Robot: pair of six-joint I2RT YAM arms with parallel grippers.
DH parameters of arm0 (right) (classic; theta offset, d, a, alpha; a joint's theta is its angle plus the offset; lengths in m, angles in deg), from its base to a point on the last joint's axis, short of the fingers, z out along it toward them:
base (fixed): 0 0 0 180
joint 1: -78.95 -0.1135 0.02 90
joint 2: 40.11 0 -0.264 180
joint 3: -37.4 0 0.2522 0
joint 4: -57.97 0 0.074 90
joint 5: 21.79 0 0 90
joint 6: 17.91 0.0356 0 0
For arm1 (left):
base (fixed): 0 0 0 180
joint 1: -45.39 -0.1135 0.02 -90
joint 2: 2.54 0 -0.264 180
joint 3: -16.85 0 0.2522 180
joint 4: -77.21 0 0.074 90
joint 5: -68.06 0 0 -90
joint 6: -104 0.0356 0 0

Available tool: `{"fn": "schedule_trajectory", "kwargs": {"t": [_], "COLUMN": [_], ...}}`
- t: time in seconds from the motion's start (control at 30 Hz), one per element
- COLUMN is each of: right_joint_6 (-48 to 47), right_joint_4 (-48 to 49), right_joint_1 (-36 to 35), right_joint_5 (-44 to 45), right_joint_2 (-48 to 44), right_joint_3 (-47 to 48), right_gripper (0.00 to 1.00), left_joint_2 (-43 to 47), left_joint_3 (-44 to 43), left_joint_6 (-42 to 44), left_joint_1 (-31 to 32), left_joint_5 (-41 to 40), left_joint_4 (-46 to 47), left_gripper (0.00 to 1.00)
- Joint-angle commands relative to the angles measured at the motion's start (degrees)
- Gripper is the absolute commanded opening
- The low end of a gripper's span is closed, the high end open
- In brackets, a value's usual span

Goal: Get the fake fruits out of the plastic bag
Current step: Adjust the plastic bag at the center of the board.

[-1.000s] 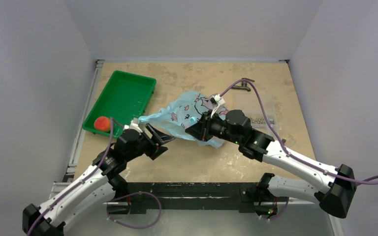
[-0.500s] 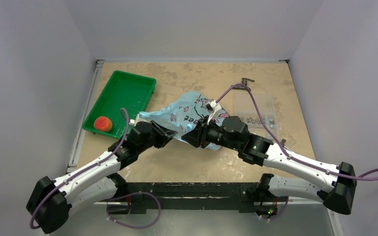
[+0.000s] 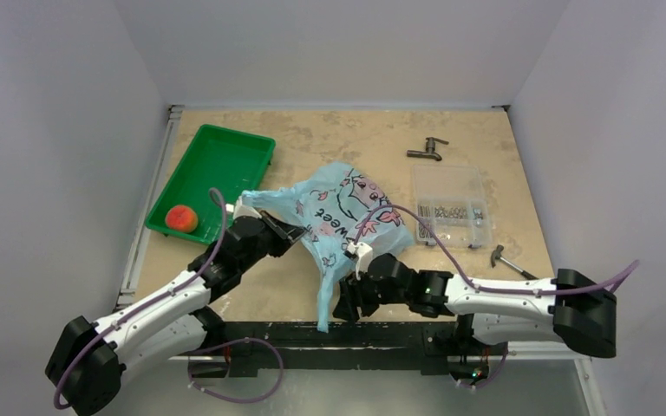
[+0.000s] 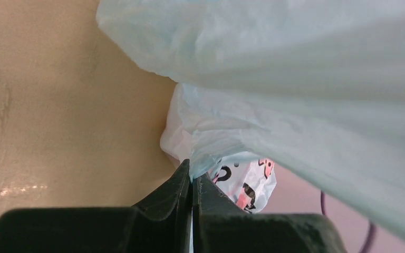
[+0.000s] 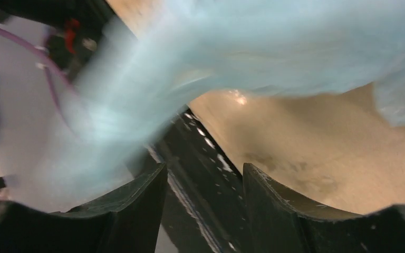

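Note:
The light-blue plastic bag [image 3: 347, 201] lies crumpled mid-table, with a strip of it stretched down to the near edge. My left gripper [image 3: 292, 232] is at its left side, shut on a fold of the bag, as the left wrist view [image 4: 191, 171] shows. My right gripper [image 3: 344, 305] is low at the table's front edge; its jaws [image 5: 204, 171] stand open, and blurred bag film [image 5: 111, 121] drapes over the left finger. The red-peach fruit [image 3: 180, 217] sits in the green tray [image 3: 217, 165]. The other fruits are hidden.
A clear plastic box [image 3: 451, 206] of small metal parts stands right of the bag. A metal tap [image 3: 427, 152] lies behind it, and a small hammer [image 3: 507, 258] near the right edge. The black base rail [image 3: 329, 334] runs along the front.
My left gripper moved right to the bag and shut on its edge. My right arm pulled back from the bag to the front edge, and a strip of bag stretched down with it.

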Motion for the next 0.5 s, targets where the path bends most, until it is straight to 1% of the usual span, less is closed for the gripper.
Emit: {"fn": "schedule_trajectory", "kwargs": {"t": [0.0, 0.07, 0.27, 0.37, 0.43, 0.47], "right_joint_6": [0.6, -0.3, -4.6, -6.6, -7.8, -8.1], "right_joint_4": [0.1, -2.3, -16.7, -22.5, -26.5, -27.7], "right_joint_1": [-0.2, -0.2, -0.2, -0.2, -0.2, -0.2], "right_joint_5": [-0.9, -0.7, 3.8, 4.1, 6.5, 9.5], "right_joint_2": [3.0, 1.9, -5.9, -6.6, -6.0, -5.4], "right_joint_3": [1.4, 4.0, 15.1, 22.2, 26.9, 28.8], "right_gripper": [0.57, 0.61, 0.71, 0.74, 0.76, 0.78], "left_joint_2": [2.0, 2.6, 4.6, 5.8, 6.6, 7.0], "left_joint_3": [0.7, 0.9, 2.6, 3.3, 3.6, 3.8], "left_joint_6": [4.9, 5.9, 8.1, 8.5, 8.5, 8.4], "left_joint_1": [-1.5, -1.6, -1.8, -1.8, -1.9, -1.9], "left_joint_5": [0.1, 0.4, 1.8, 2.2, 2.4, 2.4], "left_joint_4": [1.9, 0.7, -0.4, -0.7, -0.9, -0.9], "left_gripper": [0.00, 0.00, 0.00, 0.00, 0.00, 0.00]}}
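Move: My right hand is over the board's front edge with its fingers half open. The bag's loose handle hangs about 5 cm to its left and 2 cm farther out, near its height. The bag's body lies 25 cm ahead and about 6 cm lower, with the parts box 26 cm ahead and 26 cm to the right. From my left hand, pinching the bag's rim, the loose handle is some 17 cm back and 5 cm right; the body is 5 cm ahead, 11 cm right. My right hand first dips about 3 cm beside the loose handle, then turns back and climbs fast, ending some 13 cm higher and slightly farther forward, its fingers spreading still wider. My left hand keeps the rim pinched, easing a centimetre or so left, then back and down. ##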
